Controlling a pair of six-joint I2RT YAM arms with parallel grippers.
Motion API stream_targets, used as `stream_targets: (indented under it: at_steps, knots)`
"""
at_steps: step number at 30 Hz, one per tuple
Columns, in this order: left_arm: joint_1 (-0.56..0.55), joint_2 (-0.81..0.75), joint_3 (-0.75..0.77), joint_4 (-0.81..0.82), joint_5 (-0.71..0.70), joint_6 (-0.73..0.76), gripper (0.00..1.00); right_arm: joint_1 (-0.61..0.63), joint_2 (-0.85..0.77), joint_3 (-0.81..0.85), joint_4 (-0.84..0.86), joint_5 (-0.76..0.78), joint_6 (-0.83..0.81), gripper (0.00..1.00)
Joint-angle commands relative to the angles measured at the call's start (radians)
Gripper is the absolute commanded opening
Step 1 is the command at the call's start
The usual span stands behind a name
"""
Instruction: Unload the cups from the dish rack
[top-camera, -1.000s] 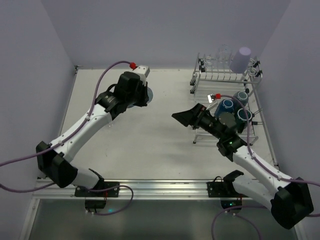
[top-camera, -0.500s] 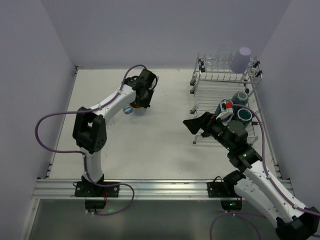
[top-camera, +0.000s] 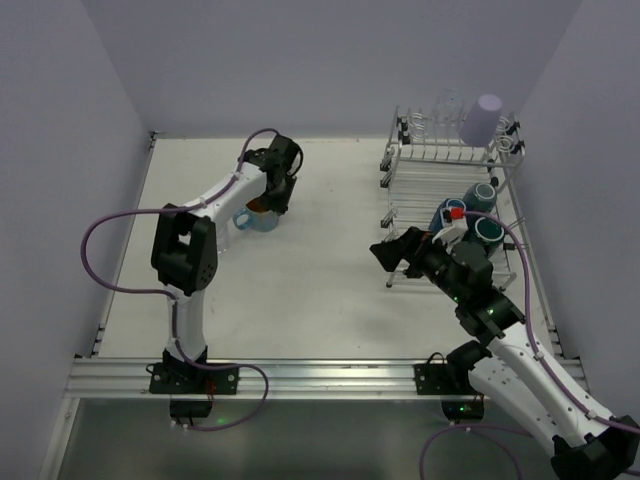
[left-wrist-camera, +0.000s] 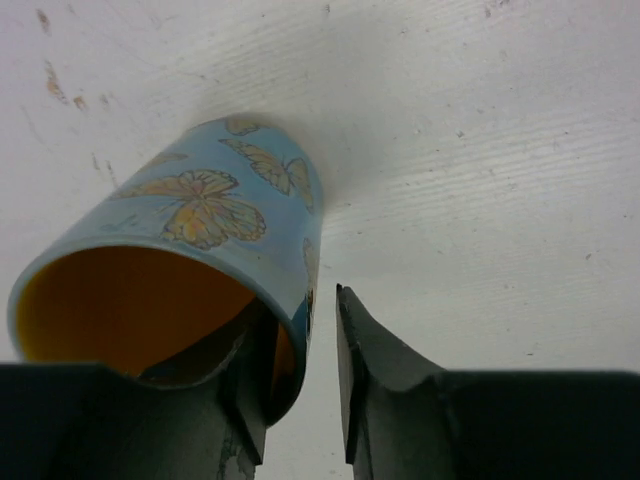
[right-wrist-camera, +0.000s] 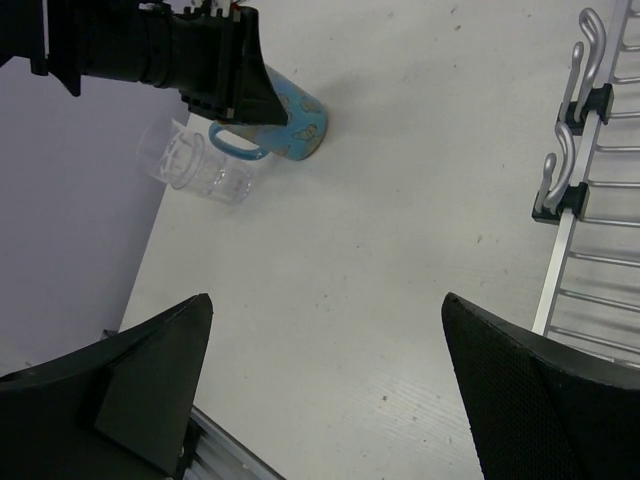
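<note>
A blue butterfly mug (left-wrist-camera: 200, 210) with an orange inside rests on the table at the far left, base down and leaning in the left wrist view. My left gripper (left-wrist-camera: 305, 310) straddles its rim, one finger inside and one outside. The jaws are slightly parted, and a narrow gap shows between the outer finger and the wall. From above, the mug (top-camera: 262, 216) is under the left gripper (top-camera: 268, 203). The dish rack (top-camera: 420, 170) at the right holds a lavender tumbler (top-camera: 482, 118), teal mugs (top-camera: 490, 230) and a blue mug (top-camera: 447, 213). My right gripper (top-camera: 392, 250) hovers open and empty beside the rack.
A clear glass (right-wrist-camera: 195, 165) stands on the table just left of the butterfly mug (right-wrist-camera: 295, 115), close to the left wall. Clear glasses (top-camera: 447, 105) stand on the rack's top tier. The rack's hooked bars (right-wrist-camera: 580, 210) run along the right of the right wrist view.
The left arm has swung round and brought the blue mug down onto the table, and its jaws have parted a little. The right arm has pulled back toward the rack's front.
</note>
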Motion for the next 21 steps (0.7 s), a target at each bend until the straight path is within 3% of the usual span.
stream_targets:
  at_steps: [1,7,11,14,16,21]
  knots:
    - [-0.002,-0.002,0.068,-0.029,-0.058,0.024,0.36,0.001,-0.001,0.036,-0.042,0.044,-0.026,0.99]
    - [-0.002,-0.022,0.126,-0.042,-0.091,0.012,0.59,0.001,-0.019,0.101,-0.142,0.134,-0.067,0.99]
    - [-0.017,-0.066,0.157,-0.043,-0.077,0.013,0.80,0.000,-0.023,0.156,-0.216,0.240,-0.107,0.99]
    - [-0.046,-0.154,0.150,0.006,-0.072,0.005,0.85,-0.017,-0.004,0.193,-0.256,0.346,-0.137,0.98]
    - [-0.071,-0.245,0.131,0.041,0.012,-0.002,0.85,-0.063,0.020,0.220,-0.289,0.415,-0.164,0.98]
    - [-0.228,-0.473,-0.022,0.207,0.094,-0.025,0.86,-0.195,0.157,0.306,-0.311,0.432,-0.240,0.99]
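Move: The mug I'm setting down stands about 4 cm to the left of my left hand, its middle some 4 cm below; one finger is still inside its rim. A clear glass is about 13 cm to that hand's left and 6 cm back. From my right hand, the blue cup in the rack lies roughly 15 cm ahead, 14 cm right and 14 cm below. The teal cup is some 5 cm farther out and 7 cm right of the blue cup; the dark green cup is 9 cm right and 3 cm nearer. With my left hand I spread the fingers wide off the mug's wall while easing forward and up, then climb away from it, about 15 cm in all, swinging right and slightly back as the fingers tip up. Meanwhile I sweep my open right hand about 10 cm right and a little forward towards the blue cup, turning it some 25 degrees clockwise. ##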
